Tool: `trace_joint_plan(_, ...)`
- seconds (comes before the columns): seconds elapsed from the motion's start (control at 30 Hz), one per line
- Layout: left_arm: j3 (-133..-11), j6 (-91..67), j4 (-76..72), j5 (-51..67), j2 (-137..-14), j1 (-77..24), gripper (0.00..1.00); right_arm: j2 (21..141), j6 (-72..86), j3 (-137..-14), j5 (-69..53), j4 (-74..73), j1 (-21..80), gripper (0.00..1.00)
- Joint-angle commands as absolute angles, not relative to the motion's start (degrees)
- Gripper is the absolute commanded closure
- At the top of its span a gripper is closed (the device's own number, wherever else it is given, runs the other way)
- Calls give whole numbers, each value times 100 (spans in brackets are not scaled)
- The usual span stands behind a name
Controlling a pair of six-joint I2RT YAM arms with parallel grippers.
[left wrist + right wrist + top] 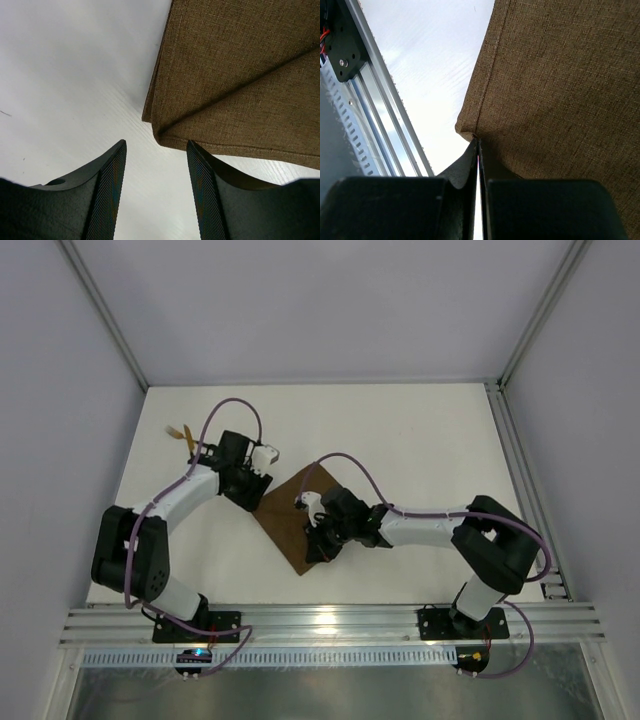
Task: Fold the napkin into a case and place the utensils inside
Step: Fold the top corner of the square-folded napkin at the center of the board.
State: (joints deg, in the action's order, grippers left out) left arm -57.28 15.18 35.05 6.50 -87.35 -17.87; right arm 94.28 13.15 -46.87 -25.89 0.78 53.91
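The dark-brown napkin (288, 512) lies folded in the middle of the white table, one corner pointing to the far side. My left gripper (156, 150) is open at the napkin's left corner (165, 131). That layered corner lies just ahead of its fingertips, and only bare table shows between them. My right gripper (478, 144) is shut, with its tips at the napkin's near corner (467, 127); no cloth shows between the fingers. Gold-coloured utensils (180, 432) lie at the far left, partly hidden behind the left arm.
An aluminium rail (320, 620) runs along the near edge and shows close to the right gripper as rail (380, 110). A second rail (515, 470) borders the right side. Grey walls close the table in on three sides.
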Motion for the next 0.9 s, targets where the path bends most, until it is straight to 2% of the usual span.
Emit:
trace_joint_plan(0.0,-5678,1503,3199,633,-8920,-1802,46,9501,1046,-4974,-2601,35,5432,97)
trace_joint_plan(0.23,-5713,1459,3059,562,-9105,-1802,47,9510,1142,-5080,-2654,105,5432,97)
trace_joint_plan(0.6,-5897,1494,3304,448,-8684,-1793,47,9800,1090,-5098,-2882,273,5432,96)
trace_joint_plan(0.67,-5932,1512,3436,466,-8622,-1793,47,9800,1072,-5115,-2971,211,5432,70)
trace_joint_plan(0.73,-5959,1538,3515,474,-8587,-1793,47,9652,1072,-5133,-2936,167,5432,54)
trace_joint_plan(0.83,-5985,1573,3612,536,-8482,-1793,47,9344,1195,-5203,-2813,176,5423,47)
trace_joint_plan(0.87,-5994,1608,3699,606,-8447,-1802,46,9125,1248,-5238,-2734,158,5432,42)
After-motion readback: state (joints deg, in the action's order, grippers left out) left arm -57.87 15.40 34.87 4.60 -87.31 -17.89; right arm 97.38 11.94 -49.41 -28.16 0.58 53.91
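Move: The napkin's near corner lies just beyond the right fingertips, which already pinch the folded-over flap's tip: about 1 cm back, 1 cm left and 1 cm below. The napkin's left corner is some 13 cm ahead and 11 cm left of that hand, its far corner about 22 cm ahead and 3 cm right. From the open left gripper, the left corner is about 1 cm ahead, 1 cm right and 2 cm below; the near corner is roughly 14 cm back and 11 cm right. Keep the right fingers shut on the flap's tip and ease them about 1 cm left towards the napkin's near corner, then sink about 1 cm and spread them to just over half open, letting go of the cloth there. Meanwhile dip the half-open left gripper some 2 cm down over the left corner and bring it straight back up, fingers unchanged. ##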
